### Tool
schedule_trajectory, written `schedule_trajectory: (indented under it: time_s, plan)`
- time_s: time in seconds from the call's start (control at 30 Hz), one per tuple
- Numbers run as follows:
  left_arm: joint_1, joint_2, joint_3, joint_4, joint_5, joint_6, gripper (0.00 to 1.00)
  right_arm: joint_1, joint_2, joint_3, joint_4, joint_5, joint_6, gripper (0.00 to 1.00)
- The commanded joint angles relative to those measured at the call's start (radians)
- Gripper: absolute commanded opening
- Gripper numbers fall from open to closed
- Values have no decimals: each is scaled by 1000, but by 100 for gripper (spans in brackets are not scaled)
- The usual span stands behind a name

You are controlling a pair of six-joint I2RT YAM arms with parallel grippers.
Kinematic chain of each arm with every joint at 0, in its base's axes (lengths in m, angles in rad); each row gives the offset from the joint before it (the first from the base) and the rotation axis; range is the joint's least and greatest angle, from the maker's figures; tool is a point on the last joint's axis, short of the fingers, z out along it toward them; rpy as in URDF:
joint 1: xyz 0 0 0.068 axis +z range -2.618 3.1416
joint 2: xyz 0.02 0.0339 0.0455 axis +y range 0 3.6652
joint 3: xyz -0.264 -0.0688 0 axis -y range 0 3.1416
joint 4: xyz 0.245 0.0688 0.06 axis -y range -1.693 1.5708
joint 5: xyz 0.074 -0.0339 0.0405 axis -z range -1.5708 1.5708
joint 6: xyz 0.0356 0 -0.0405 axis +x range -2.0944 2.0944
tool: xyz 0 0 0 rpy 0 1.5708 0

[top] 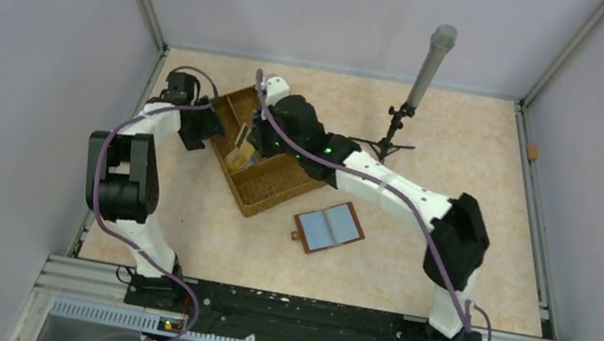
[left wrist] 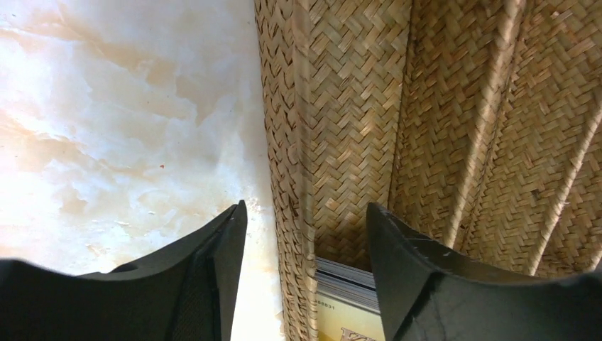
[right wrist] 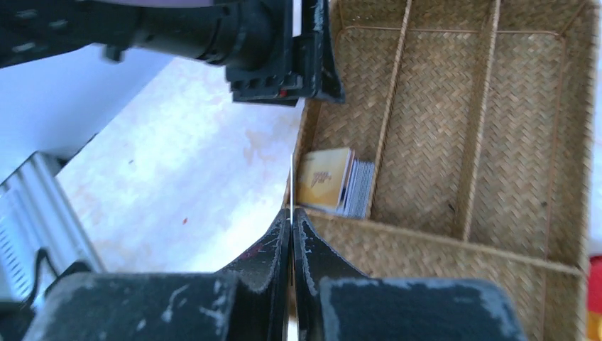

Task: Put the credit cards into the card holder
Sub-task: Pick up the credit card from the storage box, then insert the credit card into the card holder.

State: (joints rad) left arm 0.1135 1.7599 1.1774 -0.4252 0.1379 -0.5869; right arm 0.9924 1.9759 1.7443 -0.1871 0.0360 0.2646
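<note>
The card holder (top: 328,229) lies open on the table to the right of the wicker tray (top: 278,180), its blue-grey inside facing up. My right gripper (right wrist: 292,211) is shut on one thin credit card (right wrist: 292,170), seen edge-on in the right wrist view and standing upright over the tray as a yellowish card (top: 239,144). A stack of credit cards (right wrist: 334,181) with a gold one on top leans in the tray's left compartment. My left gripper (left wrist: 305,209) is open, its fingers either side of the tray's left wall (left wrist: 291,142), with the stack (left wrist: 348,295) just below.
The tray is divided by long partitions (right wrist: 483,121). A red and orange cap (right wrist: 595,291) shows past its right end. A grey cylinder on a small black tripod (top: 416,87) stands behind the right arm. A small brown object (top: 531,153) lies at the right edge.
</note>
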Motion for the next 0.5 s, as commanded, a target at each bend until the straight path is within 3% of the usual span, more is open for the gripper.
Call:
schedule_trajectory:
  time_s: [0.0, 0.1, 0.17, 0.33, 0.47]
  plan:
    - [-2, -66, 50, -7, -49, 47, 73, -16, -274, -143, 12, -33, 19, 0]
    - [-2, -101, 65, -26, -87, 75, 86, -82, -433, -330, -57, -33, 48, 0]
    - [-5, -135, 68, -33, -101, 94, 92, -152, -539, -454, -98, -115, 67, 0]
    - [-73, -261, 66, -58, -202, 182, 97, -349, -743, -705, -215, -289, 47, 0]
    - [-234, -352, 44, -103, -217, 218, 97, -531, -790, -845, -264, -478, 4, 0]
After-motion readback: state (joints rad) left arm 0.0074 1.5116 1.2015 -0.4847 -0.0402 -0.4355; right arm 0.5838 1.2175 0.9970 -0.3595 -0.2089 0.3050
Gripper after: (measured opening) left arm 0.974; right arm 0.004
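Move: My right hand, still pinching a card, is high above the storage box. The card holder it goes to lies open about 20 cm to its right, 5 cm back and 21 cm below. The cards left in the box are some 6 cm ahead, 3 cm left and 16 cm down; the yellow piece is roughly 15 cm ahead and 20 cm right, at table height. From my left hand the holder is about 15 cm back, 30 cm right and 5 cm below. I swing the card in my right hand away from the box to the right, fast, about 25 cm and slightly back towards the holder, arching up some 5 cm first and then sinking, my wrist dipping and turning clockwise as the fingers stay shut. My left hand, already loosened at the box's left wall, opens wide and lifts clear about 9 cm, its fingers tilting up. ##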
